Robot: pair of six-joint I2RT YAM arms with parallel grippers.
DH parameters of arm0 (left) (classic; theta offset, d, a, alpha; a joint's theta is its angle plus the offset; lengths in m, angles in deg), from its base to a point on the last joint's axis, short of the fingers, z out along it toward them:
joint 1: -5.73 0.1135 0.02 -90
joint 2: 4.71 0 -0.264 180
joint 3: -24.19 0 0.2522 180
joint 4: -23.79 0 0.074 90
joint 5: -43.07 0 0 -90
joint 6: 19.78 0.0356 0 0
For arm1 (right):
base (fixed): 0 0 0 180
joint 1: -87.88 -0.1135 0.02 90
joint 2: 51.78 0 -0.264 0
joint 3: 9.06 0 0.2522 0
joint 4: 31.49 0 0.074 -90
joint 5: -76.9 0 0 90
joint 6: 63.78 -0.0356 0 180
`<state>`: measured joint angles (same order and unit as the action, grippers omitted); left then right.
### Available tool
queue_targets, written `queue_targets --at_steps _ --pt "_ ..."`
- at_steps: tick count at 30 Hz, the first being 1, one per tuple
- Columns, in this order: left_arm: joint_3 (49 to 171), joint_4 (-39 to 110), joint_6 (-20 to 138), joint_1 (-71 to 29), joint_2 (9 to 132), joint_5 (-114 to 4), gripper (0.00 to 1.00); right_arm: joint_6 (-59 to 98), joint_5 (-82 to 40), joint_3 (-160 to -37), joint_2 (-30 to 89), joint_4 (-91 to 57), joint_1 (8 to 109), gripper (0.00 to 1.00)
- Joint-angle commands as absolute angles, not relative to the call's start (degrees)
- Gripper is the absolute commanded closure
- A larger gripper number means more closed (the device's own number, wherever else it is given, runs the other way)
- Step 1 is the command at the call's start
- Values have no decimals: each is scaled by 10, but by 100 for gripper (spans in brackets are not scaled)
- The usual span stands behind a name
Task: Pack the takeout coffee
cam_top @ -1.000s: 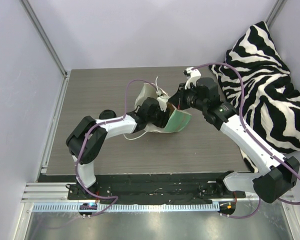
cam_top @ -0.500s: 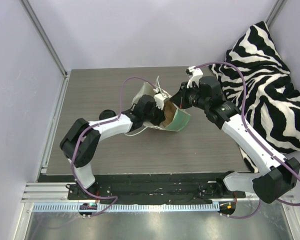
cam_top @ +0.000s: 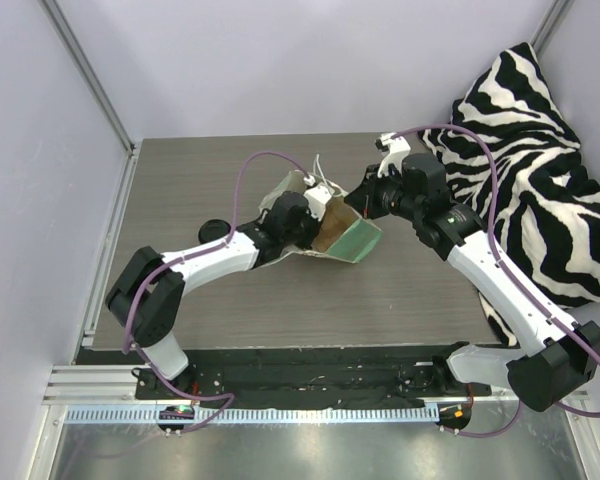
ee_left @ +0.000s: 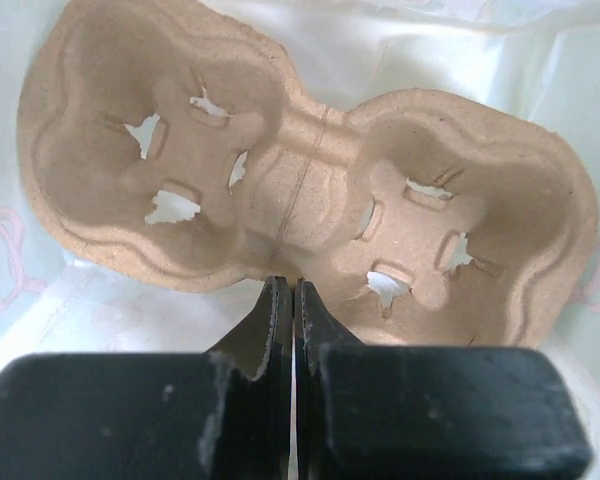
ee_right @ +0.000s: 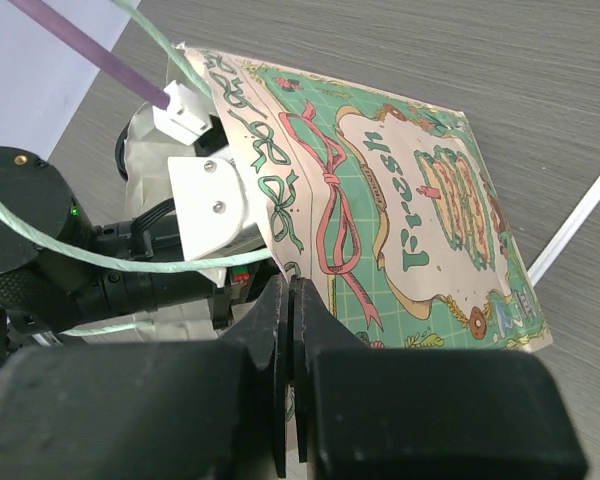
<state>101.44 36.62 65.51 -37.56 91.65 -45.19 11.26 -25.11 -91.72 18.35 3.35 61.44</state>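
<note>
The takeout coffee shows as a small black-lidded cup on the table, just behind my left forearm and outside the bag. The mint-green paper bag lies on its side with its mouth towards my left arm. The brown pulp two-cup carrier sits inside it with both wells empty. My left gripper reaches into the bag and is shut. Its tips rest at the carrier's near rim, with nothing seen between them. My right gripper is shut on the bag's upper rim and holds the mouth up.
A zebra-striped cushion fills the right side beyond the table edge. The bag's white string handles trail behind the bag, and one string lies on the table. Grey walls close the back and left.
My left jaws have closed from half open inside the bag. The left elbow has swung out to the left and lower. The right gripper keeps its hold on the bag's rim.
</note>
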Motion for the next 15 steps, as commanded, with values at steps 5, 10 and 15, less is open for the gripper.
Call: queue_targets --at_steps 5,10,15 --pt "1115 475 671 -378 944 -399 73 107 -285 -941 190 47 620 99" --pt "1085 420 677 -376 862 -468 55 107 -301 -945 189 45 628 99" --pt "1092 437 695 -377 810 -519 54 107 -334 -945 190 42 648 99"
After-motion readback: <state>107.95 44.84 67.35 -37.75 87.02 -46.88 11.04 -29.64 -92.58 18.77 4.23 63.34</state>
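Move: The cup tray, which the left hand still pinches by the edge near its waist inside the leaning bag, has its middle about 3 cm ahead and 3 cm right of that hand, roughly level. The bag's floor lies some 7 cm ahead, 6 cm right and 7 cm down; the lidded cup stands outside, about 22 cm left, 2 cm ahead and 8 cm lower. From the right hand the tray is roughly 4 cm ahead, 5 cm left and 16 cm below. The left hand eases about 1 cm forward into the bag while its shut fingers open to nearly half, letting go of the cup tray over the bag's floor, then backs off that centimetre or so and lifts about 6 cm, quickening, away from the tray and with its wrist barely turning. The right hand stays in place with its fingers shut on the bag's rim beside the handle, keeping the leaning bag from tipping. ##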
